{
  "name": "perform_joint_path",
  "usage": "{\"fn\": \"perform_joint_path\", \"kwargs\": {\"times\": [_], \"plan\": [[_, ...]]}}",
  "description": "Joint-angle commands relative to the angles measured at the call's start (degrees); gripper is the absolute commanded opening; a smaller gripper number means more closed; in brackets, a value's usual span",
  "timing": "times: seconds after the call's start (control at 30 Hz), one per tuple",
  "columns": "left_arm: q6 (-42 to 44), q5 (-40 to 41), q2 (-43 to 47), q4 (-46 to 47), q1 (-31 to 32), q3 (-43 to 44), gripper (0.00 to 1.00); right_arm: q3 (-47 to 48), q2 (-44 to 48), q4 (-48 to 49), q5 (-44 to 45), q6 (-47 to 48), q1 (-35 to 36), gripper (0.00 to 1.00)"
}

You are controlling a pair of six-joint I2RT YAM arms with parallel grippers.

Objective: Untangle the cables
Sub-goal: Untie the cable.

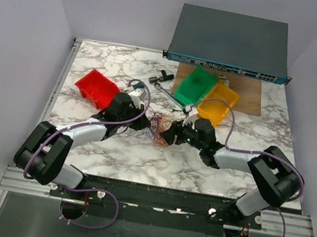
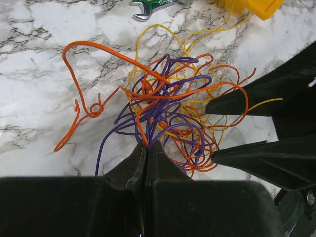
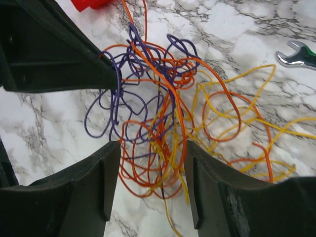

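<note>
The cables (image 1: 158, 129) lie as one tangle of thin orange, yellow and purple wires on the marble table, between my two grippers. My left gripper (image 1: 147, 124) is at the tangle's left side. In the left wrist view its tips (image 2: 148, 143) are shut on purple and orange strands of the cables (image 2: 168, 98). My right gripper (image 1: 171, 134) is at the tangle's right side. It stands open (image 3: 152, 148), its fingers straddling orange and yellow loops of the cables (image 3: 163, 113) without pinching them. Yellow strands trail off to the right.
A red bin (image 1: 96, 88) sits back left; a green bin (image 1: 195, 85) and a yellow bin (image 1: 217, 103) sit back right on a wooden board (image 1: 248, 97). A wrench (image 1: 172, 95) lies behind the tangle. A grey network switch (image 1: 230, 42) stands at the back.
</note>
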State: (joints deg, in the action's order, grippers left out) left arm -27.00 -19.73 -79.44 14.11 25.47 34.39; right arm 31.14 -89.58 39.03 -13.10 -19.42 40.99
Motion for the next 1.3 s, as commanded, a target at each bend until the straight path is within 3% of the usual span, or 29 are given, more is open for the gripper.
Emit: {"fn": "perform_joint_path", "kwargs": {"times": [0.0, 0.1, 0.17, 0.37, 0.53, 0.73, 1.0, 1.1, 1.27], "plan": [[0.47, -3.36, -1.22, 1.53, 0.59, 2.01, 0.00, 5.75, -5.88, -3.85, -1.90, 0.98, 1.81, 0.56], [0.29, -3.74, -1.28, 1.28, 0.63, 2.27, 0.00, 7.40, -7.41, -5.90, -0.30, 1.84, 3.18, 0.51], [0.29, -3.57, -0.77, 0.92, 0.63, 2.21, 0.00, 7.25, -6.61, -6.33, 0.51, 2.23, 3.21, 0.43], [0.02, -1.79, 0.61, 1.45, 0.63, 1.30, 0.00, 3.95, -0.46, -5.35, 10.12, 1.95, 3.21, 0.01], [0.09, 1.32, 3.22, 3.14, 0.63, -0.81, 0.00, 0.72, 4.84, -5.20, 25.92, -0.65, 3.17, 0.01], [0.02, 6.31, 6.20, 3.21, 0.56, -2.42, 0.00, -2.18, 10.34, -9.44, 52.88, -7.49, 3.17, 0.00], [-2.09, 25.88, 16.85, 1.73, -0.16, -8.72, 0.00, -6.30, 20.02, -18.98, 76.92, -20.95, 2.89, 0.01], [-3.42, 33.07, 20.25, 1.54, -0.24, -11.27, 0.00, -10.11, 26.34, -19.23, 80.39, -23.21, 2.44, 0.01], [-3.87, 36.29, 21.82, -0.95, -0.25, -10.84, 0.00, -13.38, 31.83, -18.81, 81.85, -23.17, 2.25, 0.01]]}}
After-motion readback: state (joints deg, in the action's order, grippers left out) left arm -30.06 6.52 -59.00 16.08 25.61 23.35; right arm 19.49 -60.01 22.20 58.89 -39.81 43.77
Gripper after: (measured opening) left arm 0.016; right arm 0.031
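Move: The cable tangle bunches between the grippers: from the open right one its middle is about 4 cm left, 1 cm ahead and 2 cm below. The small wrench lies some 11 cm ahead and 3 cm right of the right hand, the yellow bin 17 cm ahead and 19 cm right. From the left gripper, already shut on purple and orange strands, the tangle's middle is about 6 cm right, level fore and aft, and 3 cm below. Dip the open right gripper a couple of centimetres down and left into the tangle, shut it on the strands, then lift and draw it about 24 cm right, first easing forward, turning some 70 degrees clockwise. Keep the left fingers pinched on their strands; raise that hand nearly 4 cm as the right pulls, then swing it left, away from the right hand, turning counter-clockwise. ##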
